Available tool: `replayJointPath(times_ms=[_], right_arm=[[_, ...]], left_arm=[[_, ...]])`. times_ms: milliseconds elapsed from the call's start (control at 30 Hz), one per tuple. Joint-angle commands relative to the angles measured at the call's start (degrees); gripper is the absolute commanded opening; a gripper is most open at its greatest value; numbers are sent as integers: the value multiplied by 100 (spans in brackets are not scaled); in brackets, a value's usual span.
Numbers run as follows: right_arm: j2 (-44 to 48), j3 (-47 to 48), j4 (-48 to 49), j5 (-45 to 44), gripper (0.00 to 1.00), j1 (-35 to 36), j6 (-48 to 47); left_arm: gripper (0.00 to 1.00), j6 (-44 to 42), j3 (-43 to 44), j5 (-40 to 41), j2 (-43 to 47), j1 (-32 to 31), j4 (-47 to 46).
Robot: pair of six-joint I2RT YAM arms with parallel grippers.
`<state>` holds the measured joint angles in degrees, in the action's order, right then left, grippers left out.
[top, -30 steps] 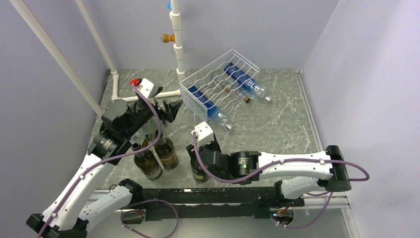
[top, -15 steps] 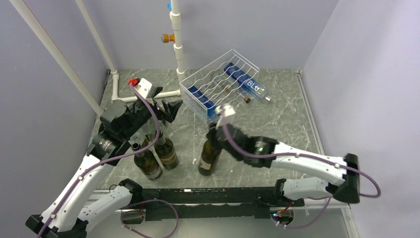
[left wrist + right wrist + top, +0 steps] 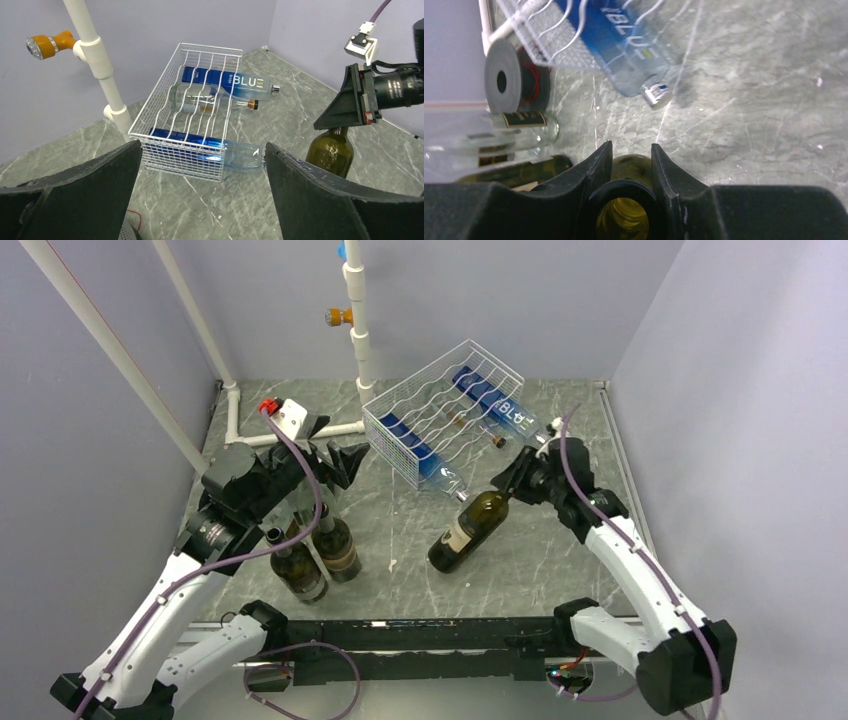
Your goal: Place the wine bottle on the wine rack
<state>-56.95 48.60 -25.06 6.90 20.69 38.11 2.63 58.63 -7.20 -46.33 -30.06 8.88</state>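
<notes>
In the top view my right gripper (image 3: 520, 478) is shut on the neck of a dark green wine bottle (image 3: 468, 533). The bottle hangs tilted, with its base toward the near left, just in front of the white wire wine rack (image 3: 425, 405). From the right wrist the fingers (image 3: 600, 162) clamp the bottle's open mouth (image 3: 624, 217). The left wrist view shows the rack (image 3: 192, 117), the bottle's shoulder (image 3: 330, 150) and the right gripper (image 3: 352, 100) above it. My left gripper (image 3: 335, 455) is open and empty at the left.
Two blue bottles (image 3: 490, 400) and a small clear one lie in the rack. Two dark bottles (image 3: 318, 552) stand under the left arm. A white pipe stand (image 3: 357, 330) rises behind the rack. A grey spool (image 3: 502, 76) sits by the rack's corner.
The right gripper closed on the bottle's neck, carried it from the near middle back and to the right, and tipped it over. The left arm stayed put.
</notes>
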Motion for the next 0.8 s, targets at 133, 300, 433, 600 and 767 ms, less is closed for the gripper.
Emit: replayJointPath(times_ms=[133, 300, 433, 600, 767], right_arm=[[-450, -433, 649, 1591, 0, -2007, 723], [-739, -834, 655, 1469, 0, -3118, 887], [-468, -1159, 568, 914, 0, -3715, 1062], [38, -1425, 297, -435, 0, -3872, 1499], [273, -2002, 805, -853, 0, -4202, 2471]], left_arm=[[99, -15, 218, 92, 36, -147, -41], [99, -32, 210, 150, 31, -173, -44], [99, -18, 235, 74, 18, -184, -36], [99, 9, 228, 11, 44, -183, -46], [99, 39, 238, -52, 62, -184, -61]])
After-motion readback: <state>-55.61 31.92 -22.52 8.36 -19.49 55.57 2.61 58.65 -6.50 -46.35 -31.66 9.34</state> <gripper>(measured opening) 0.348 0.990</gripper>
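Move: The right hand already holds the wine bottle by its neck, with the base hanging back-left of the hand. From that hand the wine rack's middle is about 32 cm ahead, 11 cm left and 15 cm lower. The rack's near blue bottle is some 21 cm ahead and 17 left, the corked bottle 33 ahead and 2 left, the far blue bottle 38 ahead and 5 right. From the left hand the rack is roughly 31 cm ahead, 16 right and 34 below. The right hand keeps its grip on the wine bottle's neck and sweeps about 19 cm to the right while sinking some 10 cm, away from the wine rack and over the open table on its near right side; it drifts a couple of centimetres forward at first, then back again. As it goes, the wrist swings clockwise about 50 degrees, with the fingers tipping farther down and the hand's left side rising, which lays the hanging bottle over with its base pointing to the robot's left. ##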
